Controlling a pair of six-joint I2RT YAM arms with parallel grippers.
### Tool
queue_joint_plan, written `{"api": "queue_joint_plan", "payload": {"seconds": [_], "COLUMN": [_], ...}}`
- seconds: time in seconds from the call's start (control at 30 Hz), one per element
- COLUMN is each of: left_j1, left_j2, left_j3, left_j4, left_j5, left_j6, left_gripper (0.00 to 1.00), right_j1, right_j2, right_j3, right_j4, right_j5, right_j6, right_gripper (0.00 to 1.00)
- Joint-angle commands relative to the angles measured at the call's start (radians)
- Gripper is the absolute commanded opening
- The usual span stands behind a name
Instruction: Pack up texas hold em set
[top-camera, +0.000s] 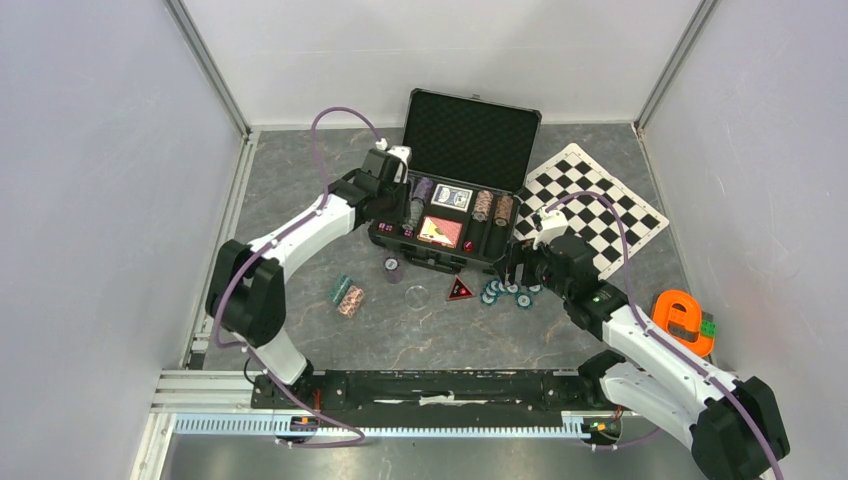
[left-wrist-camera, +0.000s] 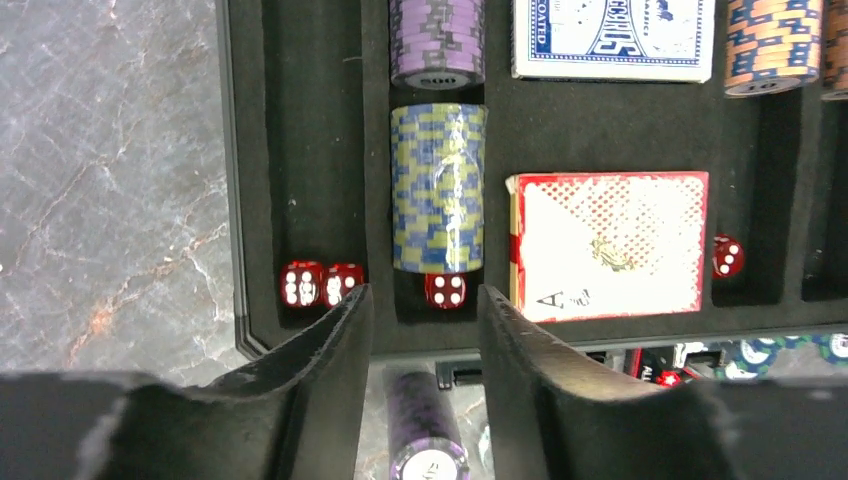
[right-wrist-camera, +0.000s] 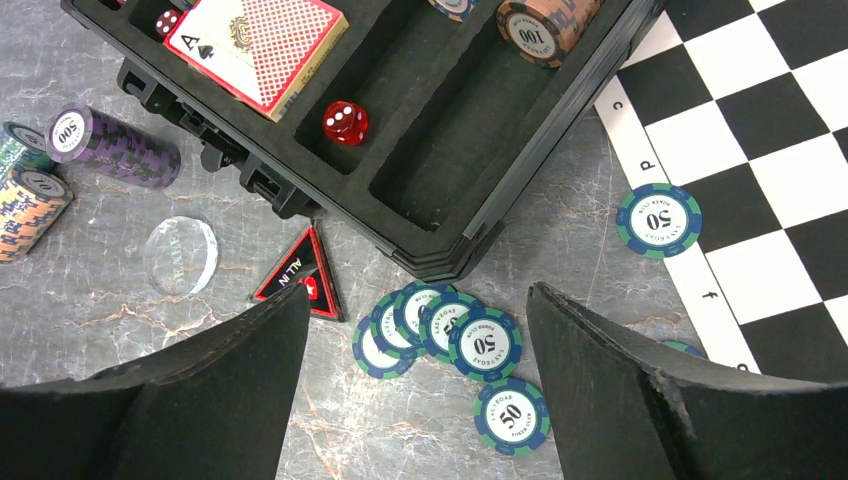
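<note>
The black case (top-camera: 392, 243) lies open, lid up. In it are a blue-and-yellow chip stack (left-wrist-camera: 438, 188), a purple stack (left-wrist-camera: 437, 40), brown stacks (left-wrist-camera: 770, 45), a blue deck (left-wrist-camera: 612, 35), a red deck (left-wrist-camera: 610, 245) and red dice (left-wrist-camera: 445, 290). My left gripper (left-wrist-camera: 425, 295) is open and empty over the case's near left edge (top-camera: 392, 195). A purple stack (left-wrist-camera: 425, 430) lies on the table below it. My right gripper (right-wrist-camera: 420, 290) is open and empty above several loose teal chips (right-wrist-camera: 485, 345) at the case's near right corner (top-camera: 512, 268).
The chequered mat (top-camera: 600, 205) lies right of the case with one teal chip (right-wrist-camera: 658, 220) at its edge. A red-and-black triangle marker (top-camera: 459, 290), a clear disc (top-camera: 415, 295) and two short chip stacks (top-camera: 346, 295) lie in front. An orange e-shaped piece (top-camera: 683, 320) sits far right.
</note>
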Motion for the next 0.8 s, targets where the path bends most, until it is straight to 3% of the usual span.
{"api": "queue_joint_plan", "payload": {"seconds": [0.0,0.1,0.13,0.77], "left_j1": [-0.004,-0.004,-0.004,-0.004], "left_j2": [-0.084,-0.084,-0.082,0.028], "left_j3": [-0.037,-0.043,-0.047,-0.022], "left_j4": [0.014,-0.004,-0.008,0.016], "left_j5": [-0.017,0.0,0.01,0.047], "left_j6": [0.003,0.001,0.0,-0.011], "left_gripper": [0.39,0.07,0.02,0.02], "right_j1": [0.001,0.001,0.001,0.0], "right_j2": [-0.017,-0.019,-0.02,-0.042], "right_j3": [0.027,0.026,0.025,0.021], "right_j4": [0.027,0.027,0.025,0.005], "right_j5": [0.001,0.002,0.001,0.03], "right_j6": [-0.003,-0.003,-0.004,-0.029], "right_gripper": [0.85,0.85,0.85,0.85]}}
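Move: The green chip roll, freshly laid in its slot of the case, is about 2 cm ahead of my left hand, 2 cm to the right and some 5 cm below. A red die sits at its near end, about 2 cm back from my hand; the dice pair is level with me, 4 cm left. The red card deck is 9 cm right and 2 cm back, the purple chip roll 8 cm ahead and 4 cm right. From my right hand the green roll is some 11 cm ahead and 19 cm left. With the green chip roll already let go, I shut my empty, half-open left fingers completely while still lifting about 1 cm and easing back. I draw back some 2 cm in all, towards the near end of the slot, then sink almost 3 cm from the top of that rise, shut fingertips pointing down over the die end, without visible contact. ##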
